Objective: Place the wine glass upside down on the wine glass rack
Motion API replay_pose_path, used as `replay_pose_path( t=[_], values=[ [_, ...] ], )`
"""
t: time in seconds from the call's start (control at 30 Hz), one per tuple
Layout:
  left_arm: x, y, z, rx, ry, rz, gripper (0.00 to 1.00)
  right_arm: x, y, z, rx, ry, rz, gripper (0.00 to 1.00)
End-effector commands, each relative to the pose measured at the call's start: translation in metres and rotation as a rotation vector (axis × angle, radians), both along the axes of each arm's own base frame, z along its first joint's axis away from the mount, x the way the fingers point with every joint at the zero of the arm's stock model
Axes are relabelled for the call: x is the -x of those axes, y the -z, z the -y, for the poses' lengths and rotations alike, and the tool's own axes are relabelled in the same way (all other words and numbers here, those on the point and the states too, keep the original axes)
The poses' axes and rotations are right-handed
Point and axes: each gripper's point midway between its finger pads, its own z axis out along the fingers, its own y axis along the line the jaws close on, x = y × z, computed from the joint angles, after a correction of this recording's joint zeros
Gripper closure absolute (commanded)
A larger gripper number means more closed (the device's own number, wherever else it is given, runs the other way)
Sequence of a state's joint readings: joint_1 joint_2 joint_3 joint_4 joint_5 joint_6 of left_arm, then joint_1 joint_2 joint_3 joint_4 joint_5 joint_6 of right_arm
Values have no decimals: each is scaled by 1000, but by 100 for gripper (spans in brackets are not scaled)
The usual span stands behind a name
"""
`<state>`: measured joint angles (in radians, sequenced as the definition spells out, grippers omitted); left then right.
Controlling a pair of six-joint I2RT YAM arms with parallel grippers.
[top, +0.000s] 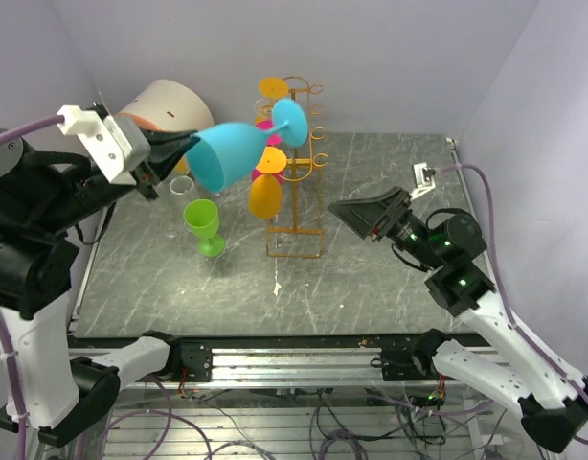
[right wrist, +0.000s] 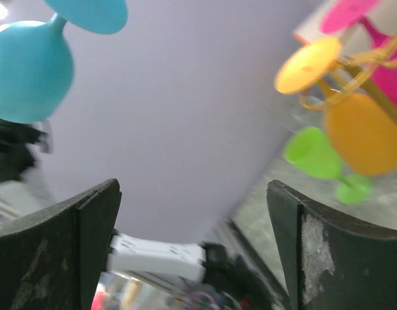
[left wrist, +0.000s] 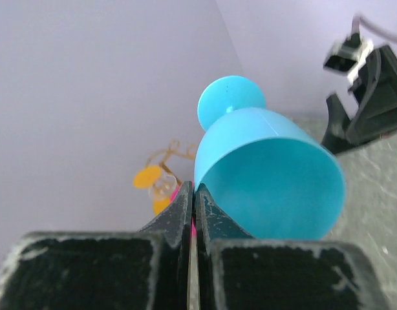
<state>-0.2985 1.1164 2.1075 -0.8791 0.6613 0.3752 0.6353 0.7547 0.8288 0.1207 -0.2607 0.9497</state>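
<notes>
A blue wine glass (top: 227, 153) hangs in the air on its side, with its foot pointing at the wine glass rack (top: 304, 206). My left gripper (top: 184, 149) is shut on the rim of the bowl. In the left wrist view the gripper (left wrist: 194, 190) pinches the glass (left wrist: 269, 174) at its edge. The orange-yellow wire rack holds an orange glass (top: 265, 196) and a pink glass (top: 268, 129) upside down. My right gripper (top: 356, 216) stands open to the right of the rack, holding nothing. Its wrist view shows the blue glass (right wrist: 27, 71) at upper left.
A green glass (top: 204, 225) stands upright on the dark table left of the rack. A pale cylinder (top: 165, 105) lies at the back left behind my left gripper. A clear glass stands near it. Lilac walls close the back and both sides.
</notes>
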Motion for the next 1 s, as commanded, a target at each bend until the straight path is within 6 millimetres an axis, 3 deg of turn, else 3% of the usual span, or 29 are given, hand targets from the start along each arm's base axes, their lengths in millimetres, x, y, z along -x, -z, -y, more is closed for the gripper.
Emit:
replay_pose_path(
  t=[0.0, 0.13, 0.3, 0.43, 0.53, 0.8, 0.97],
  values=[
    [-17, -61, 7, 255, 14, 132, 93, 7, -50, -19, -339, -180, -7, 9],
    [-36, -64, 9, 381, 18, 88, 93, -6, -84, -21, -564, -146, 66, 25],
    [-41, -63, 5, 531, 93, 54, 93, -7, -123, -34, -660, 15, 225, 26],
    [-28, -66, -3, 671, 194, 97, 93, -16, -130, -22, -835, 119, 285, 29],
    [-34, -62, -7, 688, 183, 71, 93, -23, -131, -15, -939, 180, 328, 35],
    [-42, -34, -1, 645, 177, -7, 93, -46, -166, -53, -957, 188, 392, 36],
    [-48, -24, 1, 630, 172, -34, 93, -49, -186, -68, -974, 142, 428, 36]
  ],
)
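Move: The left hand, high over the table, pinches the teal wine glass by its rim; the glass's middle is about 8 cm right, 3 cm ahead and 2 cm above. The open right gripper waits some 20 cm to its right, roughly level fore-and-aft, 18 cm lower. From the right hand, the teal glass is about 14 cm left, 1 cm ahead and 20 cm up; the front hung orange glass is 14 cm ahead, 12 cm left and 16 cm below. Rising about 16 cm, with lesser drift left and forward, the right hand swings its fingers upward by some 50 degrees towards the teal glass while partly closing, still wide apart. The left hand keeps its rim pinch, goes forward about 8 cm, then eases partway back, rising slightly and rolling its fingertips upward. ##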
